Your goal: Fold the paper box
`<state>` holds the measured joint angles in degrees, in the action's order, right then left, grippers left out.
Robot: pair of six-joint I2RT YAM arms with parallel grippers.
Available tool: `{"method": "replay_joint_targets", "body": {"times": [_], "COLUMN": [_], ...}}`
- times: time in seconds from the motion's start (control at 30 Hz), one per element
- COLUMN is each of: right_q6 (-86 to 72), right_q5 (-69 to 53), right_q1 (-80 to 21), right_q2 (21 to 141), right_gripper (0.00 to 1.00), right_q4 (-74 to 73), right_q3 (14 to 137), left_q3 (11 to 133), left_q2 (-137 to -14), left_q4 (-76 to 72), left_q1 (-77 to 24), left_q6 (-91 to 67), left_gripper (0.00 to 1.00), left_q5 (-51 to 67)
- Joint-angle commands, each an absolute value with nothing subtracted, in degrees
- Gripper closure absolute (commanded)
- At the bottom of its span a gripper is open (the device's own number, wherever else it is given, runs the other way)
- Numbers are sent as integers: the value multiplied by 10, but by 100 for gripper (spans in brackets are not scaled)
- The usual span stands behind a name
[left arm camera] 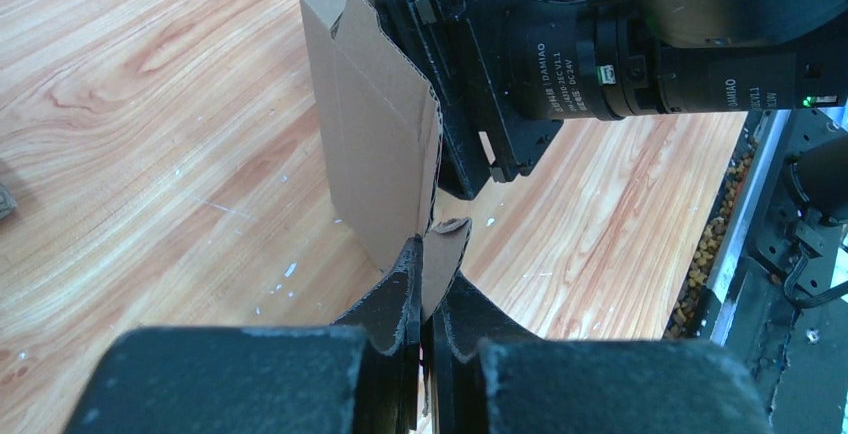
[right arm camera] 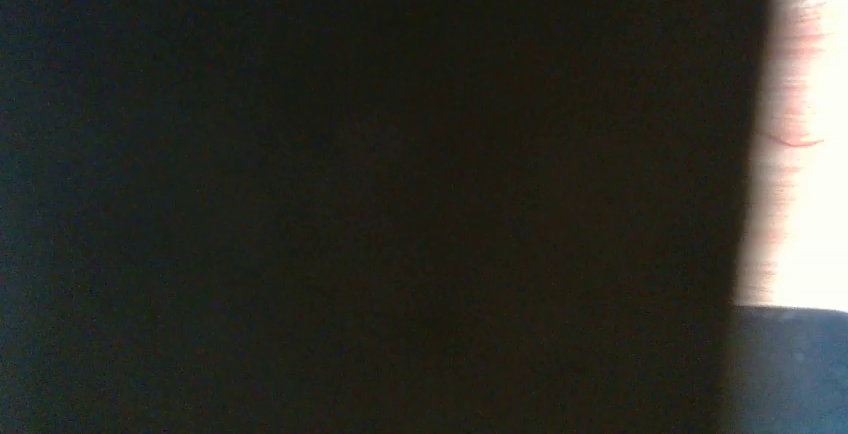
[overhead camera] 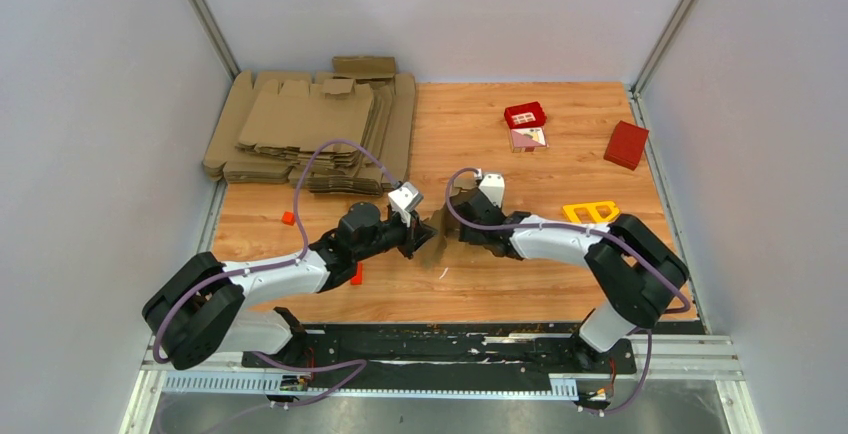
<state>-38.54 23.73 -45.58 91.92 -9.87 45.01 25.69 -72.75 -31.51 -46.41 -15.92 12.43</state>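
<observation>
The paper box is a small brown cardboard piece held upright between my two arms near the table's middle. In the left wrist view its tall panel rises just ahead of my left gripper, which is shut on a small flap at the box's lower edge. From above, the left gripper meets the box from the left. My right gripper presses in from the right, and its black body sits close behind the panel with its fingers hidden. The right wrist view is almost wholly dark, blocked at close range.
A big pile of flat cardboard blanks lies at the back left. A red box, a small red tray and a yellow frame piece are on the right. An orange cube and a red block lie near the left arm.
</observation>
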Motion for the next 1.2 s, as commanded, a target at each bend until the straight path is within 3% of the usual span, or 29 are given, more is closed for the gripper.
{"method": "replay_joint_targets", "body": {"times": [0.0,0.57,0.83,0.9,1.1,1.17], "right_q6": [-395,-330,-306,-300,-264,-249], "right_q5": [221,191,185,184,165,153], "right_q1": [-452,-455,-454,-454,-454,-454], "right_q2": [901,808,780,773,707,681], "right_gripper": [60,53,42,37,6,2], "right_q4": [-81,-84,-118,-125,-106,-103], "right_q3": [419,389,394,395,357,351], "left_q3": [267,271,272,272,272,272], "left_q2": [-714,-703,-701,-701,-701,-702], "left_q4": [-317,-297,-293,-293,-293,-294], "left_q1": [-473,-473,-473,-472,-473,-473], "left_q6": [-150,-145,-144,-143,-142,-141], "left_gripper": [93,92,91,91,91,91], "left_q5": [137,116,117,116,116,116]}}
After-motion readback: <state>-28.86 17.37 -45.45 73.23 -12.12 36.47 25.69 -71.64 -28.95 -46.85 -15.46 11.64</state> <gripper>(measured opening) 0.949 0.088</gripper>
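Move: The right hand is down low at the partly folded paper box, its fingers behind the upright side panel; the box's middle lies about 4 cm to its left and 2 cm back. The yellow triangle is some 21 cm to its right and 2 cm nearer the base. From the left hand the box's middle is roughly 4 cm ahead, 6 cm right and 6 cm lower; the red block lies about 15 cm left of the left hand and 7 cm back. Still pinching the corner of the side panel, the left fingers hold that edge nearly motionless while the right hand backs away from inside the box: first about 2 cm back towards the base, then mostly up, 4 cm in all, drifting slightly right. It turns some 10 degrees counter-clockwise, and its half-open fingers spread almost fully late on, one to each side of a box flap. ##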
